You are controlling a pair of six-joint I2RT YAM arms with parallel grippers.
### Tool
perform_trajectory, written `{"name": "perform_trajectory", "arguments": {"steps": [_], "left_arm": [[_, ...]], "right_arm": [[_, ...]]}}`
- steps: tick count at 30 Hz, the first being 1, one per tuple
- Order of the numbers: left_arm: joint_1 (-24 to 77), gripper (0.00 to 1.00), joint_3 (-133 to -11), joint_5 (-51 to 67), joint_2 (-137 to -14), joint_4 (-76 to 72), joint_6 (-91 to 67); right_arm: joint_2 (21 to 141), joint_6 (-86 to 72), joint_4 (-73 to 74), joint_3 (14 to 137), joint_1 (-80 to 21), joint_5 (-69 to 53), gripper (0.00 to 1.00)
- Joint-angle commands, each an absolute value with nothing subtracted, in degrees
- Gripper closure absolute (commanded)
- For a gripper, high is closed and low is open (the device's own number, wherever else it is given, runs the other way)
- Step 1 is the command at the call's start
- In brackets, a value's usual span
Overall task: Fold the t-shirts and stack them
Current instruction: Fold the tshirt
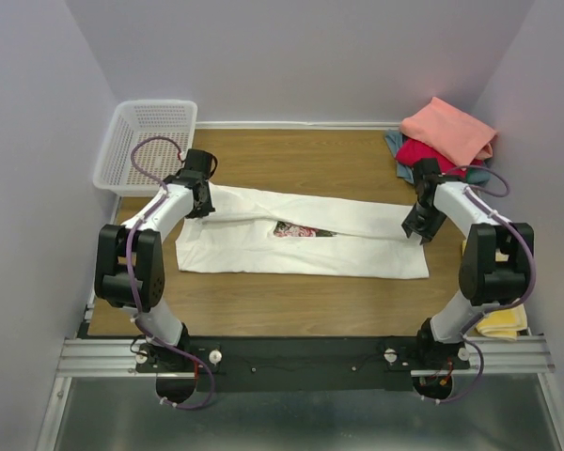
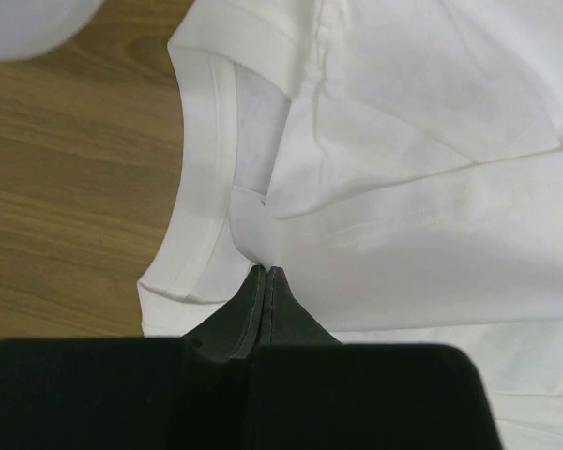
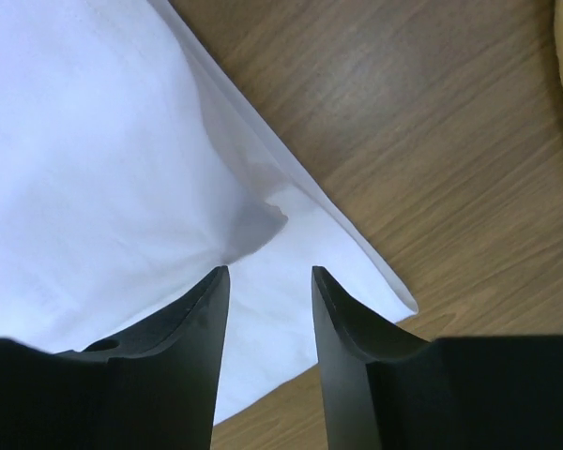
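Observation:
A large white t-shirt [image 1: 301, 240] lies across the table, folded lengthwise into a long band, with a strip of its floral print [image 1: 304, 229] showing in the middle. My left gripper [image 2: 266, 272] is shut, pinching a fold of the shirt [image 2: 403, 187] right beside the collar [image 2: 206, 169]; in the top view that gripper [image 1: 201, 205] is at the shirt's left end. My right gripper [image 3: 270, 272] stands open just above the shirt's [image 3: 103, 169] right end, with cloth beneath the gap and nothing gripped. The top view shows it [image 1: 416, 228] at the hem.
Folded shirts are stacked at the back right: salmon-pink [image 1: 448, 130] on top, crimson [image 1: 423, 153] and grey-blue [image 1: 395, 143] below. A white mesh basket [image 1: 146, 141] stands at the back left. A yellow cloth [image 1: 503, 322] lies by the right arm's base.

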State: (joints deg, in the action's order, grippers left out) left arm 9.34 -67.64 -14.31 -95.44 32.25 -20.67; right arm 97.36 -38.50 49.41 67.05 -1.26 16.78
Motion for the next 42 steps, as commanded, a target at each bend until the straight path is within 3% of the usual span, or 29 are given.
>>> {"name": "perform_trajectory", "arguments": {"steps": [1,5,9,13,23,32,42], "left_arm": [[9.5,1.0,-64.9,-13.3,-94.4,32.1,-26.1],[9.7,0.9,-64.9,-13.4,-95.3,33.9,-28.7],[10.0,0.7,-65.0,-16.1,-94.6,36.0,-29.8],[10.3,0.57,-63.8,-18.2,-91.8,38.9,-31.3],[10.5,0.56,-66.7,-14.6,-87.2,32.7,-29.6],[11.5,0.56,-79.0,-1.6,-101.2,30.1,-22.2],[13.1,0.56,-87.0,3.9,-110.6,30.1,-20.3]], "right_arm": [[90.5,-39.0,49.6,64.5,-0.8,15.6,0.51],[88.6,-39.2,49.5,64.7,-0.9,15.0,0.51],[88.8,-39.3,49.7,66.3,-0.9,14.9,0.51],[88.9,-39.3,49.6,67.8,-0.9,14.5,0.51],[92.3,-39.1,48.0,70.9,-4.2,12.7,0.52],[94.7,-39.6,47.1,72.8,-6.9,11.5,0.52],[97.0,-40.8,47.0,74.3,-10.3,10.7,0.52]]}}
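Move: The left hand holds the near left corner of the t-shirt's folded-over flap; its resting spot on the lower layer is about 4 cm back and 2 cm below. The floral print shows about 30 cm to its right and 4 cm back, and the white basket stands roughly 20 cm ahead and 17 cm left. From the open right hand, the flap's near right corner lies about 1 cm ahead and 1 cm down, with the garment pile some 28 cm ahead and 8 cm right. The left fingers still pinch the flap's corner as they draw it back and down a little, then open and let go on the lower layer; that hand backs off to about 5 cm, rises, swings forward and right over the flap, and sinks again, wrist turning clockwise. The right hand, already open, lifts some 3 cm off its corner, then drifts about 6 cm left and 4 cm forward above the flap, staying open. ##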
